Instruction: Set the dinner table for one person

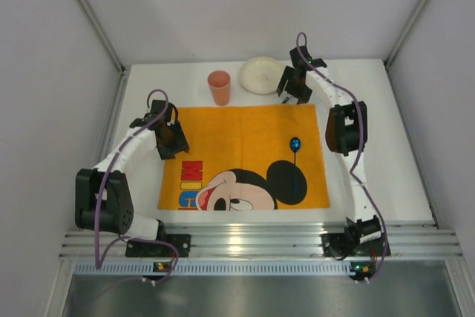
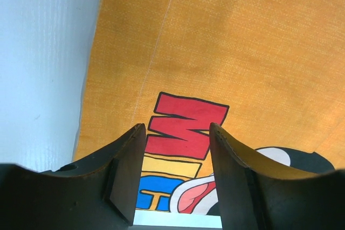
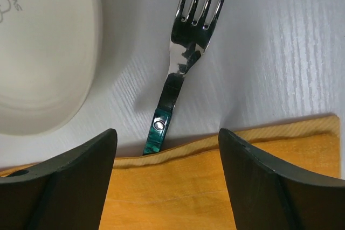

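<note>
The white dinner table (image 1: pixel 386 146) carries an orange cartoon-mouse mat (image 1: pixel 237 139). A pink cup (image 1: pixel 219 87) and a white plate (image 1: pixel 261 74) stand beyond the mat's far edge. A spoon (image 1: pixel 295 144) lies on the mat's right part. My right gripper (image 1: pixel 295 88) is open and empty beside the plate. In the right wrist view a fork (image 3: pixel 183 41) with a green handle lies on the table, its handle end tucked under the mat's edge (image 3: pixel 215 144), between my open fingers (image 3: pixel 167 133). My left gripper (image 1: pixel 172 139) hangs open and empty over the mat's left edge (image 2: pixel 177 127).
The plate (image 3: pixel 38 52) lies just left of the fork. Grey enclosure walls stand on three sides, and an aluminium rail (image 1: pixel 252 239) with both arm bases runs along the near edge. Bare tabletop (image 2: pixel 43 52) shows left of the mat.
</note>
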Robot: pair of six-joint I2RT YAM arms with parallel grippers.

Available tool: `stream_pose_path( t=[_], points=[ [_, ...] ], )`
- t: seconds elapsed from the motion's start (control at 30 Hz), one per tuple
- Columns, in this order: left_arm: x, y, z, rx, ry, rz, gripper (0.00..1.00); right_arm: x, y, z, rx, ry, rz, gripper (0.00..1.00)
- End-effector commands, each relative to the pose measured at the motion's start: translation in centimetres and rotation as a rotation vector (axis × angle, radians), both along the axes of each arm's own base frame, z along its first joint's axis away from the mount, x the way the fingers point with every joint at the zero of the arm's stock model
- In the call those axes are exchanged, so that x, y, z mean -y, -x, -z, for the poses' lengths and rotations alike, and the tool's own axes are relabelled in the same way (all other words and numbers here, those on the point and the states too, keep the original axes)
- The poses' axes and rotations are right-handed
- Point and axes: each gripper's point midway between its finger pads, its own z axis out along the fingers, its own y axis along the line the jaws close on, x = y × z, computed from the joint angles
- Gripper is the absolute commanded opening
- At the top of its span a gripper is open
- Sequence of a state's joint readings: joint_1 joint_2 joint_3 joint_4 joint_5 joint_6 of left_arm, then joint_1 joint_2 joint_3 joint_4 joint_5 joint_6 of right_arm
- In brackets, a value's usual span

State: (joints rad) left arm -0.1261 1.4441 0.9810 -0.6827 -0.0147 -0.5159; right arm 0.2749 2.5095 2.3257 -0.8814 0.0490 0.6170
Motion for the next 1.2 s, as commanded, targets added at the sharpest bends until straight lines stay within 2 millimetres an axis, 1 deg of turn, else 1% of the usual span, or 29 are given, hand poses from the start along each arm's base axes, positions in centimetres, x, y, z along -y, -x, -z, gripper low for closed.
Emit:
stream_pose_path(
  t=[0.0, 0.03, 0.07, 0.1, 0.13, 0.17, 0.23, 0.3, 0.33, 0.37, 0.4, 0.43, 0.53, 0.57, 0.63, 0.67, 0.7, 0.73, 0.77, 0.8, 0.83, 0.9, 0.93, 0.97, 1.03, 1.07, 1.1, 1.13, 1.17],
  points=[
    [0.1, -0.9, -0.5, 0.022, -0.005, 0.034, 0.56, -1.1, 0.3, 0.6, -0.005, 0.025, 0.008, 0.76],
    [0.1, -0.9, -0.5, 0.020, -0.004, 0.036, 0.56, -1.2, 0.4, 1.6, -0.022, 0.041, 0.006, 0.75],
    [0.0, -0.9, -0.3, 0.017, -0.007, 0.037, 0.56, -1.4, 0.6, 1.9, -0.031, 0.053, 0.006, 0.75],
    [0.0, -0.8, -0.2, 0.014, -0.008, 0.040, 0.56, -1.5, 0.4, 1.5, -0.023, 0.071, 0.007, 0.73],
    [-0.1, -0.7, -0.2, 0.013, -0.010, 0.041, 0.56, -1.4, 0.5, 2.6, -0.039, 0.093, 0.006, 0.73],
    [-0.2, -0.7, -0.1, 0.013, -0.010, 0.041, 0.56, -2.0, 0.3, 2.2, -0.026, 0.100, -0.004, 0.69],
    [0.1, -0.5, 0.1, 0.006, 0.015, 0.054, 0.56, -1.9, 0.3, 2.7, -0.021, 0.135, -0.004, 0.66],
    [0.1, -0.2, 0.4, -0.002, 0.023, 0.052, 0.56, -2.1, 0.1, 2.9, -0.010, 0.142, -0.008, 0.57],
    [0.0, -0.2, 0.5, -0.005, 0.026, 0.052, 0.56, -1.8, 0.0, 3.7, -0.017, 0.157, -0.001, 0.52],
    [0.0, -0.2, 0.6, -0.007, 0.032, 0.051, 0.56, -1.8, -0.2, 3.8, -0.013, 0.159, 0.001, 0.47],
    [-0.1, -0.1, 0.8, -0.012, 0.036, 0.049, 0.56, -1.7, -0.2, 4.0, -0.021, 0.164, 0.003, 0.36],
    [-0.1, -0.1, 0.8, -0.014, 0.038, 0.052, 0.56, -1.6, 0.0, 4.9, -0.038, 0.170, 0.003, 0.31],
    [-0.3, -0.4, 0.9, -0.015, 0.048, 0.054, 0.56, -0.7, 0.3, 5.7, -0.065, 0.174, 0.018, 0.17],
    [-0.4, -0.4, 1.1, -0.022, 0.050, 0.050, 0.56, -0.2, 0.2, 5.9, -0.071, 0.179, 0.023, 0.10],
    [-0.3, -0.5, 1.2, -0.026, 0.059, 0.058, 0.56, 0.2, 0.2, 6.2, -0.077, 0.172, 0.028, 0.02],
    [-0.2, -0.5, 1.4, -0.035, 0.065, 0.060, 0.56, 0.9, 0.0, 6.5, -0.081, 0.166, 0.040, 0.00],
    [-0.1, -0.5, 1.4, -0.040, 0.069, 0.067, 0.56, 1.2, -0.2, 6.4, -0.075, 0.162, 0.046, 0.00],
    [0.0, -0.6, 1.4, -0.041, 0.072, 0.070, 0.56, 1.5, -0.5, 5.7, -0.059, 0.158, 0.056, 0.00],
    [0.0, -0.8, 1.3, -0.041, 0.075, 0.071, 0.56, 2.4, -0.9, 6.0, -0.046, 0.152, 0.075, 0.00],
    [0.1, -0.8, 1.1, -0.044, 0.074, 0.072, 0.56, 3.0, -1.4, 5.5, -0.021, 0.156, 0.092, 0.00],
    [0.0, -0.9, 0.9, -0.038, 0.071, 0.071, 0.56, 3.5, -2.1, 3.9, 0.019, 0.154, 0.111, 0.00],
    [-0.1, -1.6, 0.2, -0.021, 0.066, 0.069, 0.56, 5.4, -3.6, 2.4, 0.086, 0.149, 0.165, 0.00],
    [-0.2, -1.7, 0.0, -0.022, 0.058, 0.062, 0.56, 5.9, -4.4, 0.8, 0.128, 0.139, 0.183, 0.00],
    [-0.6, -2.4, -0.7, -0.002, 0.034, 0.049, 0.56, 6.8, -5.6, -0.6, 0.179, 0.123, 0.206, 0.00],
    [-0.7, -3.2, -1.3, 0.009, 0.033, 0.031, 0.57, 7.4, -6.7, -3.1, 0.242, 0.098, 0.212, 0.00],
    [-0.6, -4.4, -2.5, 0.045, 0.038, 0.028, 0.57, 8.0, -7.5, -4.7, 0.286, 0.095, 0.214, 0.00],
    [-0.3, -4.9, -3.0, 0.058, 0.051, 0.023, 0.57, 8.0, -7.8, -5.6, 0.308, 0.094, 0.208, 0.00],
    [-0.3, -5.5, -3.2, 0.059, 0.052, 0.018, 0.57, 8.3, -7.9, -7.5, 0.341, 0.092, 0.207, 0.00],
    [-0.2, -6.5, -4.4, 0.087, 0.057, 0.013, 0.57, 8.8, -8.1, -8.3, 0.359, 0.094, 0.207, 0.00]
  ],
)
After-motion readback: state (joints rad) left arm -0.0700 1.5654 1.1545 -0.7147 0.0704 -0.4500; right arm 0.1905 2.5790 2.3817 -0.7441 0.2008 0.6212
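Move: The fork, its handle end tucked under the placemat, lies almost beneath the right hand: its middle is about 2 cm left, 1 cm ahead and 2 cm below. The plate's centre is some 12 cm left and 10 cm ahead; the placemat's middle is roughly 28 cm back and 21 cm left, and the spoon about 29 cm back, 2 cm right. From the left hand the fork is some 47 cm right, 26 cm ahead. Right hand dips left, pinches the fork's handle, swings it about 8 cm right and forward; left hand advances. ##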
